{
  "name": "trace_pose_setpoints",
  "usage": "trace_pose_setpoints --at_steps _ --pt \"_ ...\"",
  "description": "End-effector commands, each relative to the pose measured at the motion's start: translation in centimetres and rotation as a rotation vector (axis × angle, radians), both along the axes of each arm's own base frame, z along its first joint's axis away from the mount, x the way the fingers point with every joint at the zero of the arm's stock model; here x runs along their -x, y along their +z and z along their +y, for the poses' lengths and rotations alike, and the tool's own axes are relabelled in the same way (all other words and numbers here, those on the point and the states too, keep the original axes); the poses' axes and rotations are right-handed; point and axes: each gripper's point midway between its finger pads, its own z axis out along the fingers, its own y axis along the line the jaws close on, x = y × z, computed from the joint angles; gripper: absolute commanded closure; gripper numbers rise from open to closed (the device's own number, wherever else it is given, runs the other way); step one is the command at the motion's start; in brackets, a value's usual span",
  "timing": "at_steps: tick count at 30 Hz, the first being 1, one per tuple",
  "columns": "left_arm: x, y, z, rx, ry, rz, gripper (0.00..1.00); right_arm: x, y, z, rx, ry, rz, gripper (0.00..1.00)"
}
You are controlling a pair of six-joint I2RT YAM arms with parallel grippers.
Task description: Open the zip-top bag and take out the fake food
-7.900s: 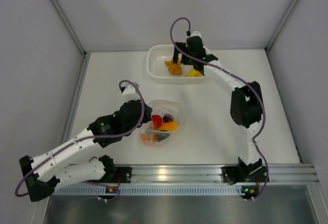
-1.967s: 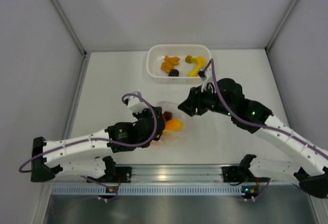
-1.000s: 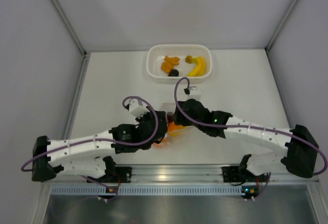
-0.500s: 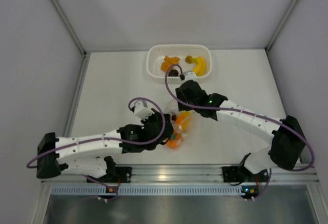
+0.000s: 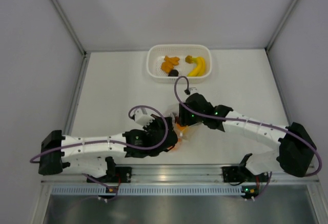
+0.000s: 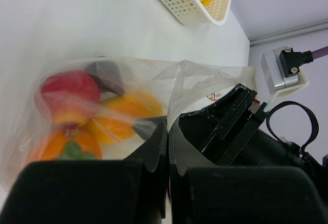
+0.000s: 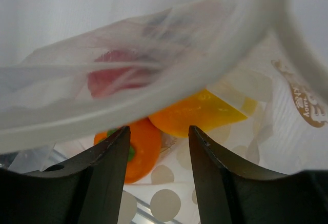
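The zip-top bag [image 6: 195, 83] [image 5: 182, 133] is clear with white dots and lies between the two grippers. Through the plastic I see fake food: a red fruit [image 6: 69, 93], orange pieces [image 6: 123, 119] and a dark purple piece [image 6: 105, 75]. My left gripper [image 6: 168, 134] is shut on a fold of the bag's plastic near its mouth [image 5: 166, 138]. My right gripper [image 7: 159, 149] stands open at the bag's mouth [image 5: 180, 120], its fingers apart just short of an orange pepper [image 7: 141, 152] and a yellow-orange piece [image 7: 200, 111]. The bag's rim [image 7: 154, 106] crosses that view.
A white perforated basket [image 5: 150, 65] stands at the back of the table, holding a banana [image 5: 198, 66], orange pieces [image 5: 169, 63] and a dark piece [image 5: 174, 73]. It shows at the top of the left wrist view too, the basket [image 6: 187, 3]. Grey walls close in both sides.
The right gripper has come back from near the basket down to the bag's mouth. The left gripper, still shut on the bag, has drawn it a little toward the near edge and right.
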Motion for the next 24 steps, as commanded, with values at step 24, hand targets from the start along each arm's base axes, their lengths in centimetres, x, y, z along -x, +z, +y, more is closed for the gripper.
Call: trace_pose_setpoints --at_steps 24 --pt "1.2 -2.0 -1.5 -0.042 0.002 -0.035 1.0 -1.9 -7.0 -2.0 0.063 -0.291 0.01 0.29"
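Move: Below my half-open right fingers, already at the bag's open mouth, lies the yellow-orange fruit, about 3 cm ahead, 1 cm left and 8 cm down. On much the same level, the leafy orange fruit is 4 cm back and 5 cm left of that hand, the red fruit 4 cm ahead and 8 cm left, the purple one 8 cm ahead and 6 cm left. From my left hand the yellow-orange fruit is some 5 cm ahead, 4 cm right and 16 cm down. I sink my right hand about 6 cm almost straight down, deeper into the bag beside the yellow-orange fruit, spreading the fingers wider from half open and turning the hand some 10 degrees clockwise. My left hand keeps its pinch on the bag's rim and eases it down about 2 cm, a little right and back. ##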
